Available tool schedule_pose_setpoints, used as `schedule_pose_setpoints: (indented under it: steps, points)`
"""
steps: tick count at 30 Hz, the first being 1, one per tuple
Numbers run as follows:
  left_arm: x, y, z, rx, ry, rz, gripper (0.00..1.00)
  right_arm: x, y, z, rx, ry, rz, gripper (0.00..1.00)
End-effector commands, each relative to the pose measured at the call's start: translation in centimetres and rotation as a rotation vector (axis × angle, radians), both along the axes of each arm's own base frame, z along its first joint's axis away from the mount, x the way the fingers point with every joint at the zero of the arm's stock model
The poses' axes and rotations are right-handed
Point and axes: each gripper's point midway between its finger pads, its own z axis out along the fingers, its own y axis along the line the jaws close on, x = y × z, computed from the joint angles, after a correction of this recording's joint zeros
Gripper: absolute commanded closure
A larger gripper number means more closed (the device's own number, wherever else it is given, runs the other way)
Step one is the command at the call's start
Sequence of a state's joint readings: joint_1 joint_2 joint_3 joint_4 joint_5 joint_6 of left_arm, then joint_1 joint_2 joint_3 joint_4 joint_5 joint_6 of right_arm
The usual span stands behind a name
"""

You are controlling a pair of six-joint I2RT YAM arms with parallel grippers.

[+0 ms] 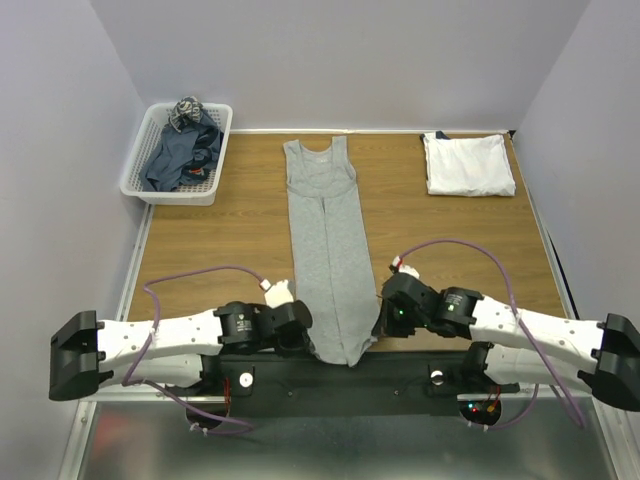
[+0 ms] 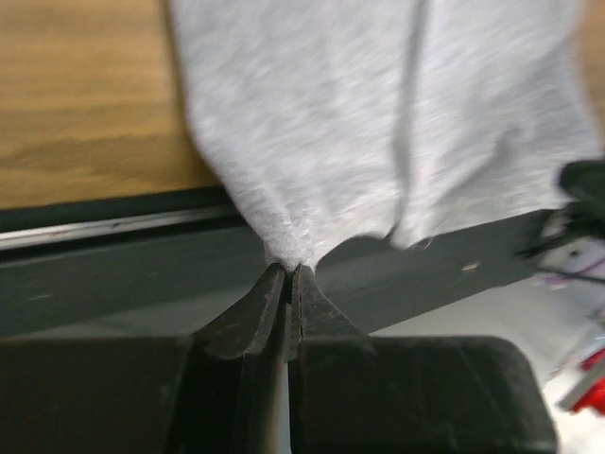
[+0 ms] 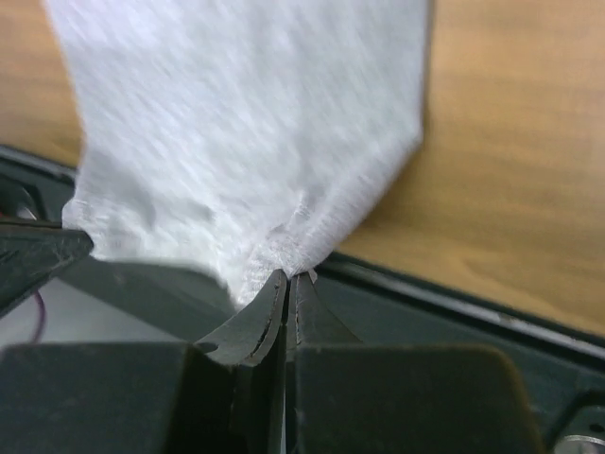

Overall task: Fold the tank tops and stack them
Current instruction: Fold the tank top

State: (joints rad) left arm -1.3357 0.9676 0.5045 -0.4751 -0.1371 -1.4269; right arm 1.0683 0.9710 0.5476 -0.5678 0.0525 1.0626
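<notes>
A light heather-grey tank top [image 1: 328, 245] lies lengthwise down the middle of the table, folded narrow, neck at the far end and hem over the near edge. My left gripper [image 2: 288, 268] is shut on the hem's left corner [image 2: 284, 241]. My right gripper [image 3: 291, 274] is shut on the hem's right corner [image 3: 284, 248]. In the top view the left gripper [image 1: 303, 330] and right gripper [image 1: 378, 322] flank the hem. A folded white tank top [image 1: 467, 164] lies at the far right. Dark blue-grey tank tops [image 1: 180, 152] are piled in the basket.
A white lattice basket [image 1: 140, 185] stands at the far left corner. The black rail of the table's near edge [image 2: 113, 274] runs just under both grippers. Purple cables [image 1: 460, 245] loop over the wood beside each arm.
</notes>
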Motion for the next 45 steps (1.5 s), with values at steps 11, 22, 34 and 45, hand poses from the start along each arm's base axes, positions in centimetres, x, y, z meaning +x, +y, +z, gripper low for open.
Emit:
schedule_pose_setpoints:
  steps: [11,22,34,45]
  points:
    - [15.0,1.0,5.8,0.024,-0.341,0.141,1.00,14.7,2.7,4.9,-0.156,-0.359,-0.088,1.00]
    - [23.8,2.5,7.6,0.073,-0.477,0.188,1.00,21.7,3.8,5.4,-0.183,-0.464,-0.128,1.00]
    - [31.5,1.8,8.7,0.085,-0.532,0.186,1.00,29.1,4.6,6.2,-0.174,-0.505,-0.166,1.00]
    - [37.0,2.9,9.8,0.100,-0.553,0.219,1.00,34.8,3.2,7.1,-0.158,-0.520,-0.224,1.00]
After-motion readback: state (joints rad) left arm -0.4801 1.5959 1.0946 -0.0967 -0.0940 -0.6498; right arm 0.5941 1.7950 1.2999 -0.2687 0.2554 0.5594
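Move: Both hands hold the tank top's hem corners, 4–5 cm above table height at the near edge. The left shoulder strap lies about 57 cm ahead of the left hand and 9 cm to its left; the basket is level with that strap but some 45 cm left of the hand. From the right hand the right strap is about 55 cm ahead and 10 cm left, the white stack 50 cm ahead and 33 cm right. Both hands, fingers still shut on the hem corners, sweep forward together from the near table edge over the tank top's body towards its shoulder straps, the left some 35 cm and the right a little over 30, quick at first and slower towards the end. They climb only a little on the way, the left more than the right, and edge slightly left, while the wrists tip so that the downward fingers swing outward to the front by roughly 30 degrees. ##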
